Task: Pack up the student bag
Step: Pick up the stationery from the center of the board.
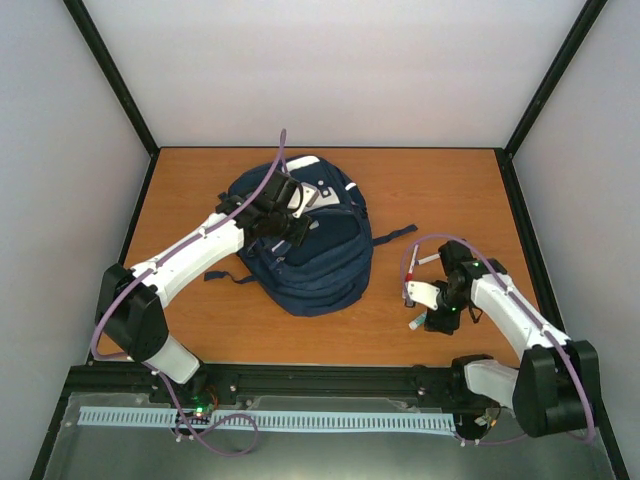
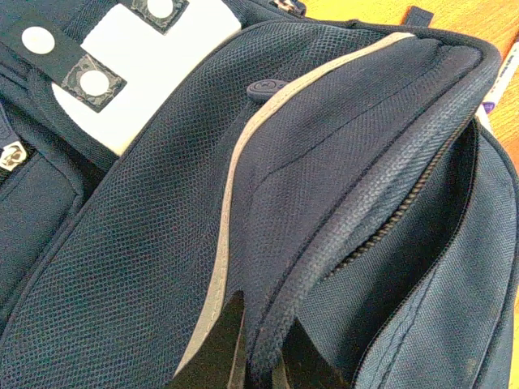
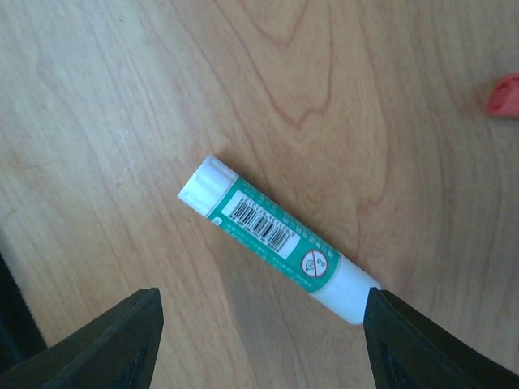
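The student bag [image 1: 320, 255] lies in the middle of the table, navy with a white patch [image 2: 162, 57] and a pale stripe. My left gripper [image 2: 263, 356] is shut on the fabric rim of the bag's unzipped pocket [image 2: 381, 186], holding it up, so the dark inside shows. A green-and-white glue stick [image 3: 272, 235] lies flat on the wood to the right of the bag. My right gripper [image 3: 261, 304] hovers open just above it. The stick's near end lies close to the right fingertip [image 3: 381, 304], and nothing is between the fingers.
A small red object [image 3: 504, 93] lies on the wood near the glue stick, by the right gripper [image 1: 420, 310]. A white pen-like item [image 2: 496, 85] shows just past the bag's edge. A loose bag strap [image 1: 395, 235] trails to the right. Black frame posts and pale walls enclose the table [image 1: 450, 190].
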{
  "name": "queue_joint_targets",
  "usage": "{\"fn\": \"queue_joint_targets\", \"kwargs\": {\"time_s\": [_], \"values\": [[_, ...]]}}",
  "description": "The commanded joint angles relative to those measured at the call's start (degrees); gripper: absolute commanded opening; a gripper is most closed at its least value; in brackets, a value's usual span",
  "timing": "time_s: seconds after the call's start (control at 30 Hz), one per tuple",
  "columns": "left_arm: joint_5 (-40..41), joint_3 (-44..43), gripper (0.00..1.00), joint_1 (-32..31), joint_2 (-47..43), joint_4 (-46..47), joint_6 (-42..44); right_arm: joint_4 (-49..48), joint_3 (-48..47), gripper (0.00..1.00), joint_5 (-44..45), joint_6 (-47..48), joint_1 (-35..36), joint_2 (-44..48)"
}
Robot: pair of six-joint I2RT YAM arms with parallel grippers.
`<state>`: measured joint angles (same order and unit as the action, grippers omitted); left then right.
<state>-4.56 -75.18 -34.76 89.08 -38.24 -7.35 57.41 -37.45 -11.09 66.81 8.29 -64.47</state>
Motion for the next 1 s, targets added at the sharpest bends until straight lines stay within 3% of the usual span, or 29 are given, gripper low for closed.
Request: {"fn": "queue_joint_targets", "kwargs": {"time_s": [0.0, 0.23, 0.57, 0.97], "values": [[-2.55, -1.43, 0.01, 0.22, -1.12, 4.58, -0.05, -5.54, 1.86, 0.69, 3.42, -1.9, 2.06, -3.08], [-2.72, -1.26, 0.01, 0.22, -2.01, 4.5, -0.38, -10.18, 2.21, 0.61, 6.82, -5.29, 3.71, -9.45], [-3.34, -1.29, 0.01, 0.23, -1.86, 4.4, -0.64, -12.25, 1.85, 0.52, 7.26, -8.43, 4.46, -11.44], [-3.06, -1.51, 0.01, 0.22, -1.4, 4.12, -0.98, -13.17, 2.04, 0.27, 6.69, -10.89, 4.48, -12.98]]}}
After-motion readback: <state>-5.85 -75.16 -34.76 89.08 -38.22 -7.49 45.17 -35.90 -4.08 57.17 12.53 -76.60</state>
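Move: Just below the right hand lies the glue stick, its middle about 2 cm ahead, 3 cm to the left and 4 cm down. The red marker lies some 14 cm beyond the stick and 3 cm farther left; the purple-capped marker is about 18 cm ahead of the hand, almost straight out. The backpack's middle is roughly 23 cm ahead and 33 cm left. From the left hand the stick lies some 35 cm right, 17 cm back and 17 cm down. Sinking about 4 cm onto the glue stick, the right hand also eases some 2.5 cm forward, with most of the descent done early. The wrist leans slightly and turns a little clockwise while the wide-open fingers close to under half their opening, bringing the pads in on both sides of the stick's body near its uncapped end. ##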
